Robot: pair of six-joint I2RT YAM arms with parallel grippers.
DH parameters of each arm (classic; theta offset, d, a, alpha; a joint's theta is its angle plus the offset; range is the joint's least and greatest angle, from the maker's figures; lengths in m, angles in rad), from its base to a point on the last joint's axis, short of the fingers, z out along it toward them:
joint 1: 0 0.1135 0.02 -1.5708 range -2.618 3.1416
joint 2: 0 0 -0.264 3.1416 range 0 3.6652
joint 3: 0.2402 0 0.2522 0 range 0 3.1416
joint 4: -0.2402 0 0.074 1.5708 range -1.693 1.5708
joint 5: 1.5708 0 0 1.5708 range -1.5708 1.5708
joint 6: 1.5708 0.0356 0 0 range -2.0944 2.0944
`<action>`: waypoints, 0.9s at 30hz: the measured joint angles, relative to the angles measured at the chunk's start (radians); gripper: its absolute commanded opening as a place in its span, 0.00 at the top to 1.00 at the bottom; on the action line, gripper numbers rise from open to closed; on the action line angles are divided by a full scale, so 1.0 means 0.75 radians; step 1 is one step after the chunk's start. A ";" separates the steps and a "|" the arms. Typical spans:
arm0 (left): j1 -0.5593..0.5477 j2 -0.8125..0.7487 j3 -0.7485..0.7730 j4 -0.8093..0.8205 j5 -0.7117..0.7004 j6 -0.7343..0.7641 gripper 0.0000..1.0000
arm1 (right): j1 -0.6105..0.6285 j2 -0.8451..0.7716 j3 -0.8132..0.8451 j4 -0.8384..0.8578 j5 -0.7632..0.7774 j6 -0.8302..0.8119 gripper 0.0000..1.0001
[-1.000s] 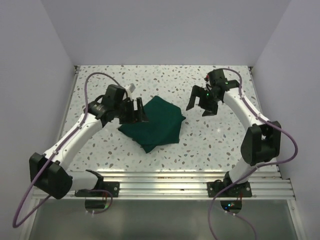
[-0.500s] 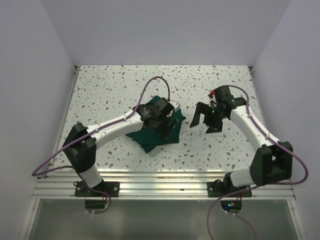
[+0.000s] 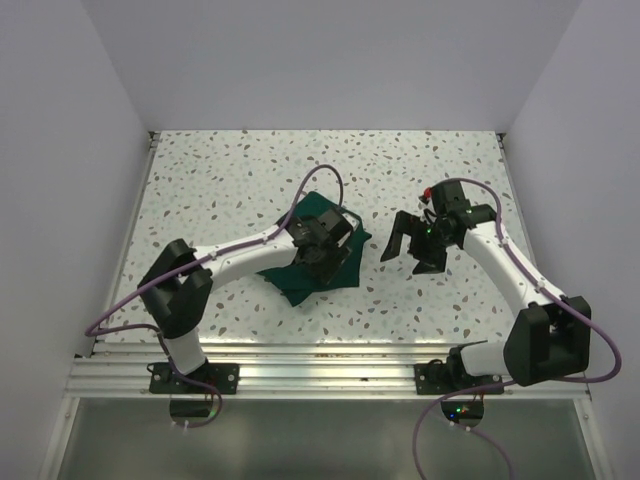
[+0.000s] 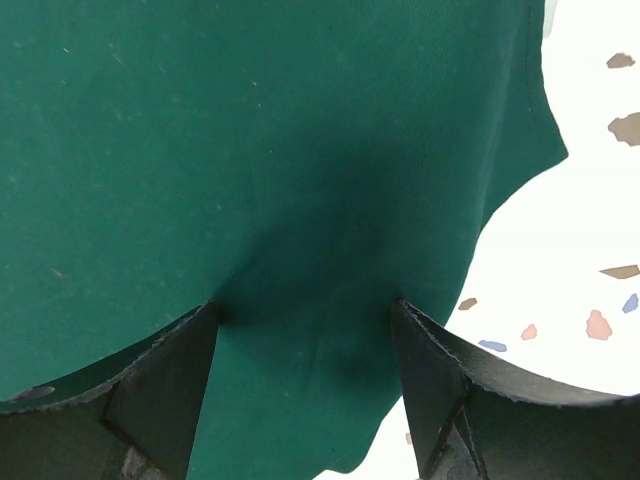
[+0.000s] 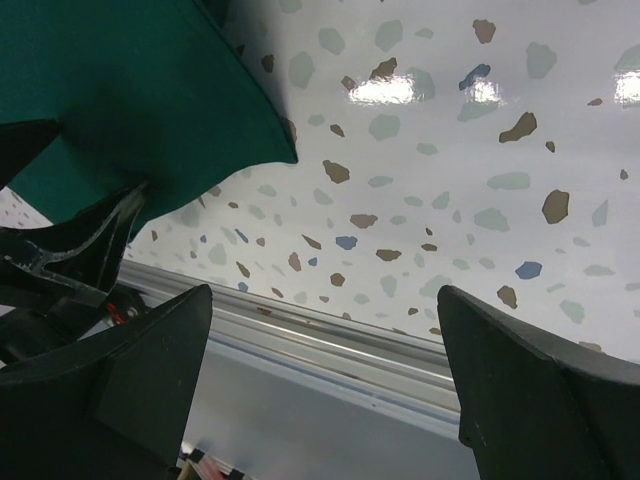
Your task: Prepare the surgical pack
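The surgical pack point(image 3: 288, 278) lies mid-table as a folded dark green bundle; whatever it wraps is hidden. My left gripper point(image 3: 327, 258) reaches over it from the left. In the left wrist view the green cloth point(image 4: 250, 150) fills most of the frame, and the left gripper point(image 4: 305, 310) is open, both fingertips point(image 4: 200, 325) resting on the cloth with a shallow dent between them. My right gripper point(image 3: 410, 254) hangs open to the right of the pack, apart from it. The right wrist view shows the pack's corner point(image 5: 130, 90) at upper left and nothing between that gripper's point(image 5: 325, 310) wide jaws.
The speckled table point(image 3: 220, 170) is bounded by white walls on three sides. An aluminium rail point(image 3: 330, 355) runs along the near edge and also shows in the right wrist view point(image 5: 330, 345). Purple cables loop off both arms.
The left arm swung from the pack's left side to over the bundle and settled on its right part. The right gripper drifted toward the near edge of the table.
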 measured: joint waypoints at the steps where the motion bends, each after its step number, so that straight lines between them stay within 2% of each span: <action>1: -0.002 0.000 -0.004 0.001 -0.001 0.000 0.26 | 0.000 0.000 -0.003 0.002 -0.001 0.003 0.01; 12: -0.032 -0.003 -0.059 0.023 -0.002 -0.001 0.25 | 0.043 0.008 -0.018 0.048 -0.014 0.035 0.01; 15: -0.041 -0.007 -0.074 0.026 -0.011 -0.002 0.28 | 0.067 0.020 -0.020 0.060 -0.022 0.044 0.01; 20: -0.044 -0.007 -0.080 0.025 -0.042 -0.002 0.37 | 0.104 0.044 -0.022 0.076 -0.026 0.054 0.01; 23: -0.044 -0.007 -0.080 0.025 -0.060 -0.003 0.47 | 0.125 0.056 -0.023 0.082 -0.026 0.062 0.01; 24: -0.044 -0.007 -0.080 0.024 -0.063 -0.002 0.53 | 0.132 0.060 -0.025 0.089 -0.027 0.064 0.01; 27: -0.046 -0.007 -0.080 0.021 -0.065 -0.002 0.61 | 0.149 0.068 -0.043 0.111 -0.037 0.082 0.01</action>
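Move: The near edge of the folded green cloth lies almost under the left gripper, about 2 cm back towards the base and 2 cm below its fingertips. The cloth's right corner is some 8 cm to that gripper's right and 3 cm back, and the cloth's near tip about 6 cm to its left and 7 cm back. From the right gripper that right corner lies roughly 10 cm left, 3 cm back and 8 cm below. Ease the left gripper down and back, about 1.5 cm each way, onto the near edge of the cloth, drift it slightly left, then draw its fingers partway together to gather a fold between the tips. Meanwhile bring the right gripper, still wide open, about 3.5 cm left and 1.5 cm down towards the cloth's right corner. ##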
